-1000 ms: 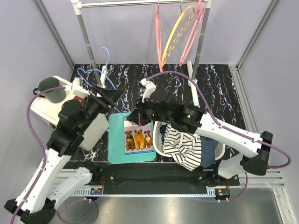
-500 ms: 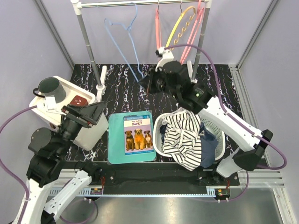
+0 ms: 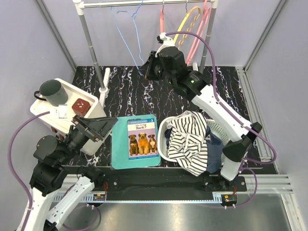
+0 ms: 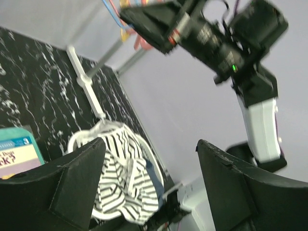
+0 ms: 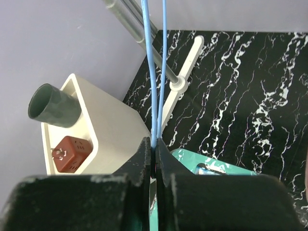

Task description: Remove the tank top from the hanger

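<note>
The striped tank top (image 3: 187, 142) lies heaped in the white laundry basket (image 3: 217, 130) at the front right, off the hanger; it also shows in the left wrist view (image 4: 118, 178). The bare blue wire hanger (image 3: 126, 41) is held up at the back, its hook at the rail (image 3: 144, 3). My right gripper (image 3: 144, 72) is shut on the hanger's lower wire (image 5: 150, 82), the jaws pinched together (image 5: 154, 144). My left gripper (image 3: 98, 127) hovers at the front left, open and empty (image 4: 150, 144).
Pink and yellow hangers (image 3: 185, 29) hang on the rail's right half. A dog picture book (image 3: 143, 137) lies on a teal mat (image 3: 120, 144) beside the basket. A white bin (image 3: 48, 113) at the left holds a dark mug (image 3: 53, 91) and a brown cube (image 3: 81, 105).
My right gripper has carried the blue hanger from well above the table up to the rail. The left arm has drawn back toward the front left, jaws still open.
</note>
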Action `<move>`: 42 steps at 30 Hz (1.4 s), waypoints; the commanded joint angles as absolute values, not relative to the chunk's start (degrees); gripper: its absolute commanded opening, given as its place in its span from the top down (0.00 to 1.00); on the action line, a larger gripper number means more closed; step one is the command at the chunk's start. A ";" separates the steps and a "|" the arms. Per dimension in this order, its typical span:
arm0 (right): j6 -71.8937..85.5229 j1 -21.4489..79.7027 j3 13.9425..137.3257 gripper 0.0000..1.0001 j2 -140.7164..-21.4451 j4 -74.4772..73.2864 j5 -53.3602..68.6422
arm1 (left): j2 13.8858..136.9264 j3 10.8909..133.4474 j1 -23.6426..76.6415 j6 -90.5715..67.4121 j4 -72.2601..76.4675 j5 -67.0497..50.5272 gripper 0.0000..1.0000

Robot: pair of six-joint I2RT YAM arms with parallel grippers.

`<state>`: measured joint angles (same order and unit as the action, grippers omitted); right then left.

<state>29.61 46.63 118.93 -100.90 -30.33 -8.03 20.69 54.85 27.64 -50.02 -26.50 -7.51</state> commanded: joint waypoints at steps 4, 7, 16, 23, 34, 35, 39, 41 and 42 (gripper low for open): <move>34.98 44.74 122.87 1.00 -104.59 -30.76 -4.75 | 17.76 51.16 27.69 -49.05 -25.66 -20.30 0.19; 35.51 44.65 122.17 1.00 -105.12 -30.76 -4.48 | 15.12 48.79 27.77 -48.69 -25.93 -21.79 0.19; 32.26 44.82 115.85 0.53 -102.49 -30.67 -1.23 | 8.35 42.72 27.77 -47.90 -27.25 -24.43 0.19; 28.83 46.58 108.12 0.08 -94.84 -30.85 -0.71 | 6.33 38.32 27.69 -48.17 -27.69 -25.93 0.19; 27.77 53.79 87.30 0.00 -75.27 -29.89 7.38 | 8.35 33.14 27.69 -45.44 -27.60 -29.53 0.21; 28.47 54.31 82.05 0.00 -73.15 -28.75 7.38 | 8.35 32.61 27.77 -45.44 -27.42 -29.62 0.21; 32.86 54.58 67.79 0.00 -62.07 -23.74 10.10 | 7.65 28.06 27.77 -46.75 -24.01 -30.76 0.20; 34.53 54.58 58.68 0.00 -55.04 -20.24 9.94 | 7.12 25.33 27.77 -49.20 -18.30 -32.60 0.20; 36.46 54.58 55.67 0.00 -52.58 -19.26 8.97 | 6.95 22.09 27.77 -50.26 -15.85 -33.30 0.20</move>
<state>31.18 54.19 66.65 -61.25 -26.61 7.79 7.57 27.77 27.64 -47.11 -25.80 -28.69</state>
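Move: The blue hanger is already in the right fingers, held near its lower end. Its hanging spot on the rail lies about 12 cm ahead of that hand, 2 cm left and some 18 cm above. The empty pink hanger is roughly 8 cm ahead, 6 cm right and 8 cm up, and the yellow hanger 8 cm right of the pink one. From the left hand the hanging spot is about 34 cm ahead, 13 cm right and 20 cm up. The blue hanger is carried about 2 cm forward and 4 cm down to settle its hook on the rail, then the right fingers open wide and let go of it while sinking further. The empty right hand draws back some 20 cm, away from the rail, turning counter-clockwise and late on also dropping and drifting right. The open left hand sinks about 15 cm, turning clockwise. ##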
